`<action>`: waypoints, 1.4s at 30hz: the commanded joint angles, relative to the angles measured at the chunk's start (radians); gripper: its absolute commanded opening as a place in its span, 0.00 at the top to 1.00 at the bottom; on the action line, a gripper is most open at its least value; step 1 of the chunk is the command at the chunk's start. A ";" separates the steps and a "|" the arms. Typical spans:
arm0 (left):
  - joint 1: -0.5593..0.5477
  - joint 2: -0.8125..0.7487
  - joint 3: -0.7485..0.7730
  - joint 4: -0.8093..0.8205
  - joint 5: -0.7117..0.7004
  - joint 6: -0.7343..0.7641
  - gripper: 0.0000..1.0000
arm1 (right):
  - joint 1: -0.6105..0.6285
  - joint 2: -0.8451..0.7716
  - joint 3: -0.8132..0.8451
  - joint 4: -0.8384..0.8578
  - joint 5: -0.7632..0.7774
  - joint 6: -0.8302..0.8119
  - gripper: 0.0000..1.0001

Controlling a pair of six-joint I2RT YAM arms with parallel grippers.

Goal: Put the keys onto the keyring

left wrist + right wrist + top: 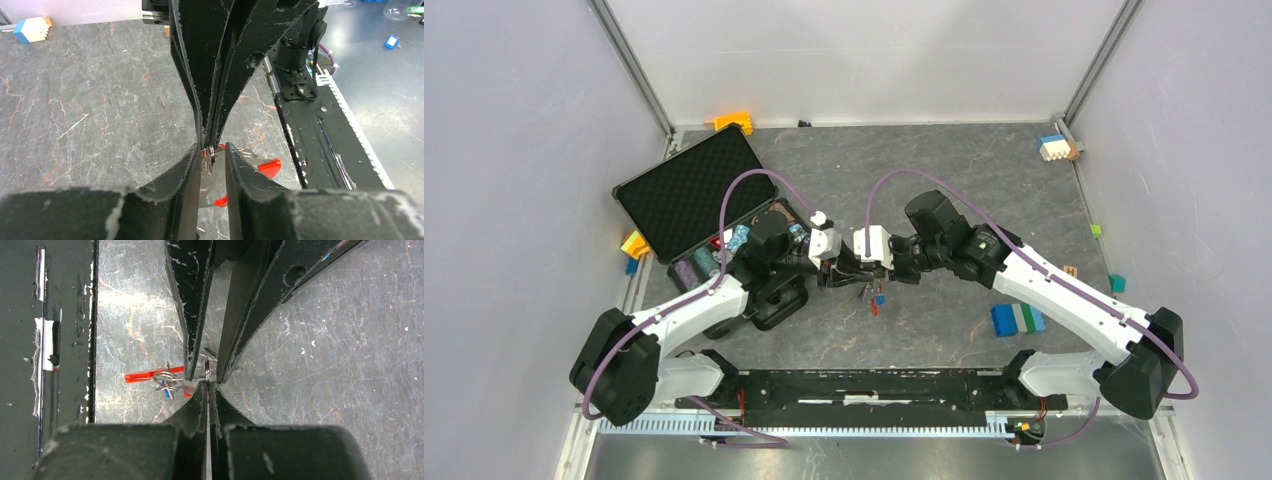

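Note:
Both grippers meet above the middle of the table. My right gripper [207, 384] [878, 272] is shut on the keyring's small metal ring [206, 369] [212, 152], held edge-on. The long red clip [150, 375] [267, 166] and loops of wire [167, 381] hang off to one side. A blue key [166, 391] and a red key head [189, 389] dangle by those loops, seen small in the top view [877, 300]. My left gripper [212, 146] [855, 275] faces the right one, its jaws partly open on either side of the ring, a gap showing on each side.
An open black case [689, 185] with small items stands at the left, close behind the left arm. A blue, white and green block [1017, 318] lies under the right arm. Small blocks [1056, 148] [736, 122] sit at the far edge. The black base rail [874, 385] runs along the near edge.

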 commanded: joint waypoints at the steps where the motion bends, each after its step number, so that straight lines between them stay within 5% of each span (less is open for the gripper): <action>1: 0.004 -0.013 -0.004 0.048 0.000 -0.032 0.71 | 0.002 -0.036 -0.002 0.056 -0.002 0.003 1.00; 14: 0.004 -0.002 -0.004 0.061 0.014 -0.044 0.84 | 0.002 -0.031 0.000 0.059 -0.005 0.005 1.00; 19: 0.004 -0.001 -0.006 0.062 0.011 -0.044 0.98 | 0.002 -0.032 0.000 0.059 -0.006 0.007 1.00; 29: 0.004 -0.022 -0.031 0.098 -0.012 -0.078 0.98 | 0.001 -0.036 -0.008 0.063 -0.001 0.006 1.00; 37: 0.039 -0.021 -0.078 0.306 0.012 -0.229 0.98 | -0.026 -0.066 -0.041 0.084 -0.035 0.015 0.60; 42: 0.043 -0.023 -0.099 0.389 0.024 -0.273 0.98 | -0.065 -0.104 -0.073 0.083 -0.099 -0.001 0.53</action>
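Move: Right between the left hand's parted fingers, within about 1 cm to its right, is the keyring, still pinched by the right hand, which has it about 1 cm to its left. The red-capped keys hang roughly 6 cm below the left hand and 3 cm back. The chip case lies about 24 cm to the left hand's left, 6 cm farther out and 17 cm below; the striped blocks are some 27 cm to its right, 4 cm back and 18 cm below. Closing almost in place, the left fingers shut on the keyring while the right hand holds still and keeps its pinch. Only then do the right fingers open to nearly half and let go, that hand easing under 1 cm right and up as the left draws about 1 cm left, away from it, with a tilt of some 5 degrees. ##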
